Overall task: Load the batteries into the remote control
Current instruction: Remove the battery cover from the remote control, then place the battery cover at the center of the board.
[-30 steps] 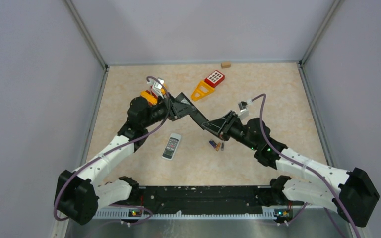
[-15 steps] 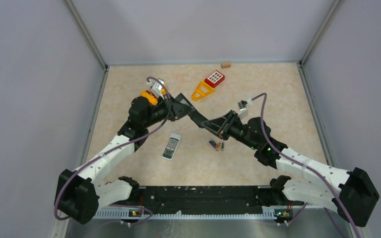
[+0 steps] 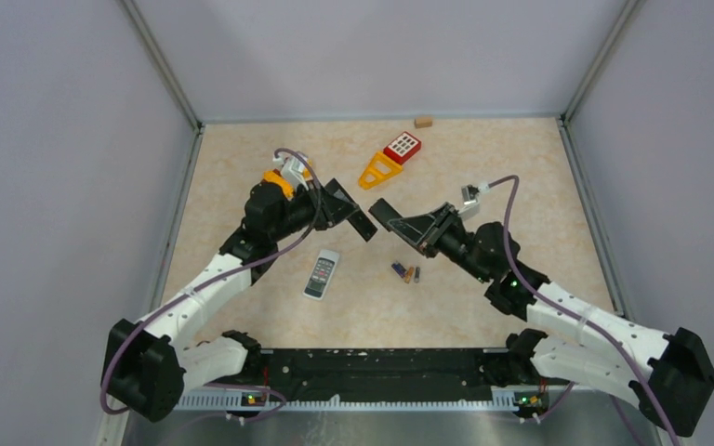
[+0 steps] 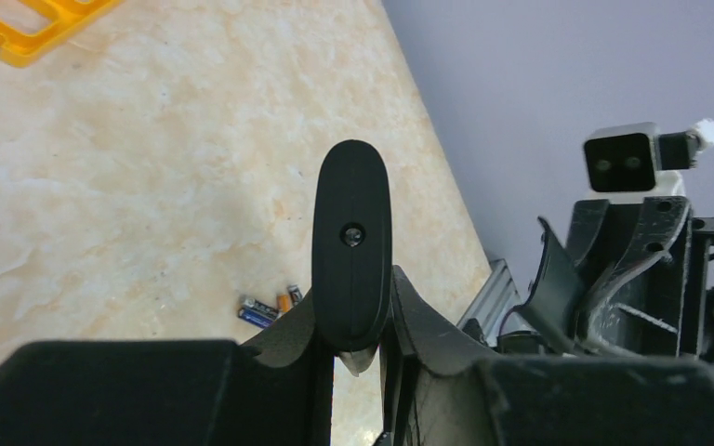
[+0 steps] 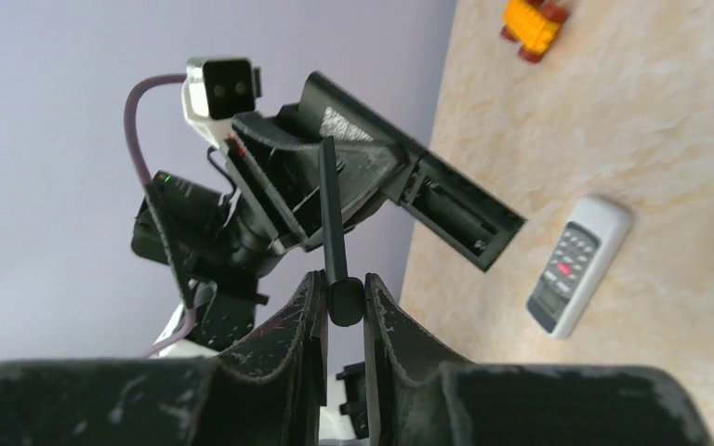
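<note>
My left gripper (image 3: 337, 206) (image 4: 353, 297) is shut on a black remote control (image 3: 361, 225) (image 4: 351, 243), held up off the table. The right wrist view shows its battery bay (image 5: 456, 212) lying open. My right gripper (image 3: 416, 228) (image 5: 344, 279) is shut on the thin black battery cover (image 3: 384, 212) (image 5: 329, 209), a short gap right of the remote. Four batteries (image 3: 406, 271) (image 4: 268, 308) lie together on the table under the right arm: two blue, one orange, one dark.
A white remote (image 3: 322, 274) (image 5: 578, 264) lies face up on the table below the left gripper. A red keypad toy (image 3: 403, 146) and an orange triangle piece (image 3: 378, 171) sit at the back. A small tan block (image 3: 422, 121) rests near the rear wall.
The black cover has come off the remote. My right gripper drew it back to the right, opening a gap between the two grippers. The left gripper held nearly still.
</note>
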`<state>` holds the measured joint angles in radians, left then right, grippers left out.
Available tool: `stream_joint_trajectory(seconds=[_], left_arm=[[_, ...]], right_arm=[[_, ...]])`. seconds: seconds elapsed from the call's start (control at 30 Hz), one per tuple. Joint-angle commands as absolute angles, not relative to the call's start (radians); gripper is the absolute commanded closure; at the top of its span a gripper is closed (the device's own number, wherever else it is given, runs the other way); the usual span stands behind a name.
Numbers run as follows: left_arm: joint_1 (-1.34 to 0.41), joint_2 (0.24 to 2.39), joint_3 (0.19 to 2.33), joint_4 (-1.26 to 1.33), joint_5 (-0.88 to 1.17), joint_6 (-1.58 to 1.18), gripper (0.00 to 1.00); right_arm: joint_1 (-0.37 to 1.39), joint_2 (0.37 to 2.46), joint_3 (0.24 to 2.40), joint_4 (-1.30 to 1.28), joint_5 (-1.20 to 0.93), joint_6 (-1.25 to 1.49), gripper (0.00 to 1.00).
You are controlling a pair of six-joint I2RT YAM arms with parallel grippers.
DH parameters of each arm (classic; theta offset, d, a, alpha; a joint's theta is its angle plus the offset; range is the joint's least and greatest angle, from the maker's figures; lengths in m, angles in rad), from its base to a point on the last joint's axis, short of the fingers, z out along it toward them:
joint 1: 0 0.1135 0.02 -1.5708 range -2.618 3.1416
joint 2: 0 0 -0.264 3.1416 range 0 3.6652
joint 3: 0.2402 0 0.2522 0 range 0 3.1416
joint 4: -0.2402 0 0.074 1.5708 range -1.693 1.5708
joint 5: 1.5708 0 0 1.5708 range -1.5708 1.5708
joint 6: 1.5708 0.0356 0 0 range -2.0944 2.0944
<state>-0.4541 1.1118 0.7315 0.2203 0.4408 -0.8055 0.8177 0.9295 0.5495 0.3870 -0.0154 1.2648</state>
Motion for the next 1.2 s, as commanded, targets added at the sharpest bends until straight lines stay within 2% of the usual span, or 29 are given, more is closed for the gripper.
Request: stream_joint_trajectory(seconds=[0.0, 0.13, 0.3, 0.67, 0.77, 0.87, 1.0, 1.17], left_arm=[[-0.451, 1.059, 0.754, 0.175, 0.354, -0.716, 1.00], [-0.451, 1.042, 0.744, 0.163, 0.356, -0.696, 1.00], [-0.451, 1.042, 0.745, 0.166, 0.410, -0.677, 1.00], [-0.450, 1.060, 0.771, 0.157, 0.505, -0.636, 1.00], [-0.451, 1.065, 0.775, 0.154, 0.514, -0.635, 1.00], [-0.451, 1.069, 0.781, 0.140, 0.518, -0.631, 1.00], [-0.451, 1.062, 0.783, 0.120, 0.505, -0.625, 1.00], [-0.451, 1.048, 0.783, 0.097, 0.495, -0.620, 1.00]], right_arm=[[0.779, 0.823, 0.544, 0.163, 0.171, 1.175, 1.00], [0.720, 0.768, 0.502, -0.051, 0.269, 1.148, 1.00], [0.613, 0.743, 0.432, -0.141, 0.252, 1.128, 1.00], [0.420, 0.840, 0.276, -0.043, 0.040, 1.078, 1.00], [0.412, 0.858, 0.255, -0.052, 0.037, 1.082, 0.96], [0.408, 0.854, 0.251, -0.113, 0.056, 1.087, 0.84], [0.407, 0.821, 0.273, -0.232, 0.120, 1.075, 0.56], [0.407, 0.763, 0.329, -0.337, 0.184, 1.018, 0.40]])
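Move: The free table spot where the cover will be laid is some 13 cm to the right hand's right, 3 cm ahead and 25 cm below. The batteries lie almost under this hand, about 3 cm ahead; the white remote is roughly 26 cm left of them. The black remote, in the left gripper, is around 16 cm left and 7 cm ahead. From the left hand, that spot lies about 30 cm right, 5 cm back and 22 cm below. Swinging right and then mostly down, the right hand carries the already detached battery cover away from the black remote to the table right of the batteries, about 16 cm across and 24 cm down. The wrist turns clockwise and tips the fingers from level to some 45 degrees down; near the table they open and let go. The left hand keeps the black remote, easing back a couple of centimetres. ##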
